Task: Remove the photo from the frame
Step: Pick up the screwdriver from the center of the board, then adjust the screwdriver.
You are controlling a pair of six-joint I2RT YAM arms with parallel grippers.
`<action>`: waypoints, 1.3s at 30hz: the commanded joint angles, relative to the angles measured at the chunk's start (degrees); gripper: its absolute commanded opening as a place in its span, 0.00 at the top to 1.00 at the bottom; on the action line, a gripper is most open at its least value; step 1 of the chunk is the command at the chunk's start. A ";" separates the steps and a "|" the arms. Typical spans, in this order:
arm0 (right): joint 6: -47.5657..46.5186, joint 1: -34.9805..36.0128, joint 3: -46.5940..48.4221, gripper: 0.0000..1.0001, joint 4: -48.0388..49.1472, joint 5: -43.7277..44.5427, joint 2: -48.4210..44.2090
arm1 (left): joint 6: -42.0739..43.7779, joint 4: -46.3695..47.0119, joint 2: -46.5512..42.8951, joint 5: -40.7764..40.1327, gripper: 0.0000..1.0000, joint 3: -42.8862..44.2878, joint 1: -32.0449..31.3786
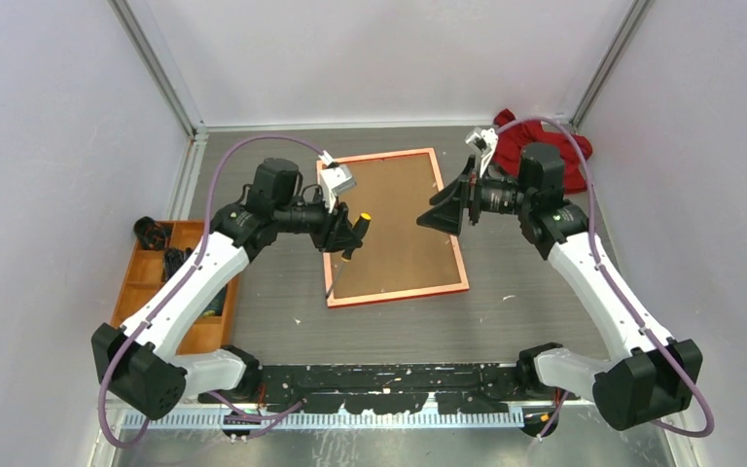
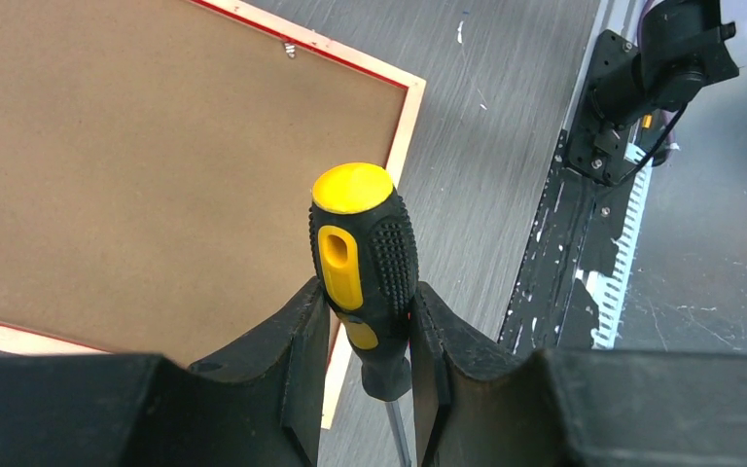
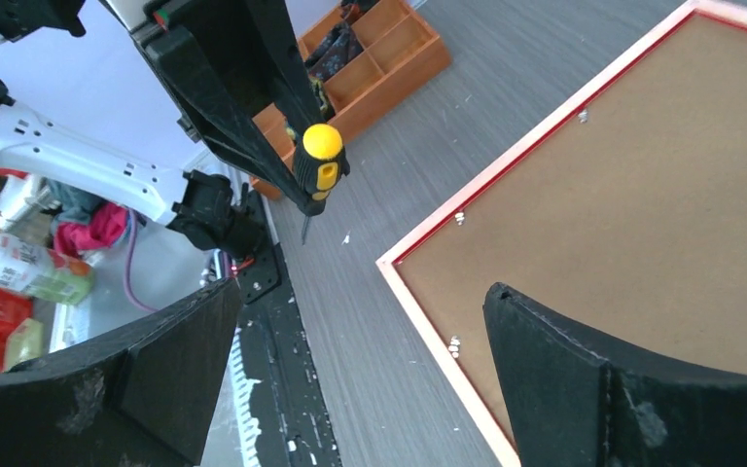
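Note:
The frame (image 1: 399,294) lies face down on the table, its orange-pink back rim around a plain brown backing board (image 1: 394,224). The photo is hidden under that board. My left gripper (image 1: 355,236) hovers over the frame's left edge, shut on a screwdriver (image 2: 365,243) with a black and yellow handle, shaft pointing down. In the left wrist view the frame's near corner (image 2: 404,126) sits just behind the handle. My right gripper (image 1: 452,199) hangs above the board's right side, open and holding nothing. The right wrist view shows the frame's rim (image 3: 428,311) between its fingers.
An orange compartment tray (image 1: 146,282) with dark parts stands at the left. A red cloth (image 1: 535,146) lies at the back right corner. Small metal tabs (image 3: 458,218) sit along the frame's inner edge. White walls close in three sides.

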 commanded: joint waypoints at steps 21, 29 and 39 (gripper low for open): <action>25.96 7.26 -17.20 0.23 39.67 7.52 9.29 | 2.54 0.08 9.75 -2.91 1.00 4.73 -6.22; 23.65 8.88 -18.87 0.26 39.72 6.74 10.37 | 1.96 -0.17 11.50 -1.67 0.99 4.78 -6.87; 19.54 10.25 -19.75 0.29 38.89 6.06 11.08 | 1.06 1.06 11.69 0.24 0.99 3.08 -7.09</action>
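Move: The left hand already holds the screwdriver upright by its handle. From the right hand that handle is about 15 cm to the left, roughly level fore and aft, and some 5 cm lower. The open right gripper is thus 15 cm to the left hand's right and 5 cm higher. The photo frame lies back-up on the table, its middle about 7 cm left and 27 cm below the right hand. Right hand sinks about 10 cm, also reaching left towards the screwdriver handle, fingers narrowing, while left lowers it. ##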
